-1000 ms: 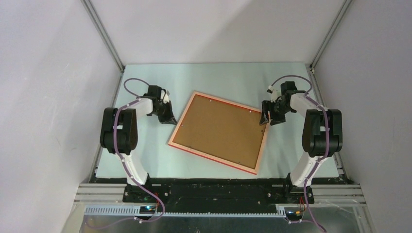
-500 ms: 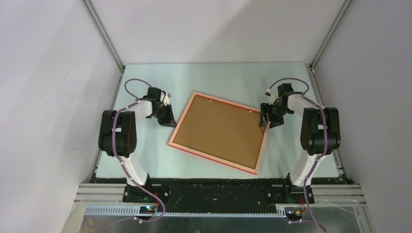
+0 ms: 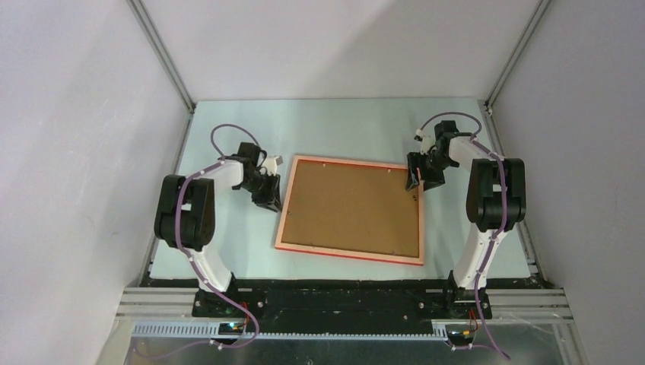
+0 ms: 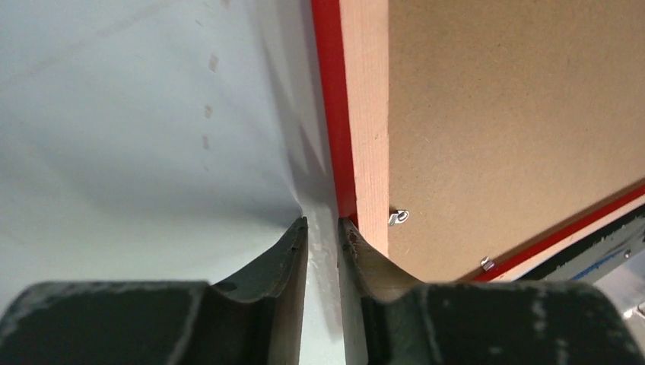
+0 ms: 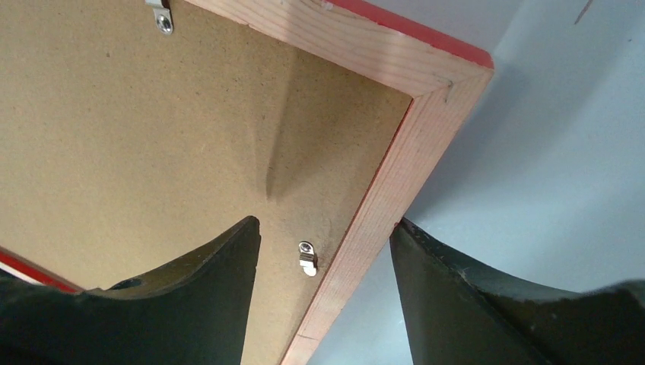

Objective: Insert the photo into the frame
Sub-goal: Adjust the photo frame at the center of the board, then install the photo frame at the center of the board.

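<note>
The frame [image 3: 350,163] lies back up on the table, its pale wooden rails edged in red, nearly square to the table. A brown backing board [image 3: 350,205] fills it, and the photo is hidden. My left gripper [image 3: 271,199] sits low on the table at the frame's left rail [image 4: 363,114]. Its jaws [image 4: 322,223] are slightly open with only table between them, and the right fingertip touches the red edge. My right gripper [image 3: 417,180] is open astride the right rail [image 5: 395,179] near the far right corner. One finger is over the board [image 5: 152,129]; the other is against the rail's outer edge.
Small metal turn clips [image 5: 306,258] hold the board along the rails. The pale green table [image 3: 342,125] is boxed in by grey walls with metal posts at the back corners. A black base rail [image 3: 342,296] runs along the near edge.
The frame has turned counterclockwise and now lies almost square to the table. My left gripper moved nearer along the frame's left rail and opened a little. My right gripper shifted slightly farther back.
</note>
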### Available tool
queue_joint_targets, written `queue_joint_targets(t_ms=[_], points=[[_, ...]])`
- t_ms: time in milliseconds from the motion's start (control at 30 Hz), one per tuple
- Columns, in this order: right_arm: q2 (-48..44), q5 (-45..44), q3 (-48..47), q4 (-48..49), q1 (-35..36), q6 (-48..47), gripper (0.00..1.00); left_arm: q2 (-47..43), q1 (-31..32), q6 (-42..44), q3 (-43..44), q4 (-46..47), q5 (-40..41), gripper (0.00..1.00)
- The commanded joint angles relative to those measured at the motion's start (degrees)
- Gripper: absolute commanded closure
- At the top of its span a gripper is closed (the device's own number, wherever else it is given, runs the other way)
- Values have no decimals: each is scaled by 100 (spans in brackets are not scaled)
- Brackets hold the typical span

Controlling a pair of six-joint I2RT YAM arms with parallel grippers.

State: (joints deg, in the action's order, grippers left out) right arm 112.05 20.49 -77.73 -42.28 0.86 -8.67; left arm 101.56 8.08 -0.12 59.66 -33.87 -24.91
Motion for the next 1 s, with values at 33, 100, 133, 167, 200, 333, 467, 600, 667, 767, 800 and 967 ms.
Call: queue_joint_targets(t_ms=[33,100,133,167,200,333,467,600,667,767,800,967], points=[[4,224,106,67,14,-380,32,-241,228,196,-124,-312,-542,72],[-97,119,230,76,-32,-465,32,-261,232,188,-117,-307,-485,71],[-123,85,266,66,-33,-498,32,-262,226,179,-109,-305,-450,71],[-188,38,331,52,-33,-556,31,-261,226,161,-106,-301,-430,70],[-251,14,356,44,-34,-587,31,-255,228,157,-98,-301,-382,69],[-363,-139,463,-22,-194,-723,29,-274,228,108,-71,-303,-260,65],[-435,-252,566,-54,-263,-809,29,-292,228,93,-35,-296,-175,58],[-505,-396,746,-56,-275,-937,29,-306,222,107,-13,-295,-61,51],[-528,-476,803,-34,-279,-996,30,-299,221,115,1,-296,-27,47],[-536,-537,837,14,-295,-1036,33,-300,221,117,27,-295,-11,45],[-531,-544,838,20,-296,-1057,33,-293,225,117,32,-296,-4,45],[-492,-630,838,91,-305,-1195,40,-295,221,117,51,-299,36,44]])
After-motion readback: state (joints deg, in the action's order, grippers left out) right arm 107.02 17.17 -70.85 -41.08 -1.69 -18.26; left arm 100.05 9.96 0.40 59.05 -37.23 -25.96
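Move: The photo frame lies face down between the hands, its middle about 21 cm to the right of the left hand and level with it, 1 cm below. The middle of its left rail is only some 2 cm right and 3 cm farther out. From the right hand, the frame's middle is roughly 19 cm left, 5 cm back and 2 cm down; the frame's far right corner is about 8 cm ahead and 1 cm right, and a metal clip about 2 cm back and 1 cm left. Back about 2 cm along the left rail and slightly right goes the left hand, quickly; then it almost stands while its fingers spread from a quarter to over half open, the right finger still against the rail's outer red side. The right hand, open astride the right rail, moves right about 3 cm and back 2 cm, its outer finger coming clear of the rail. ##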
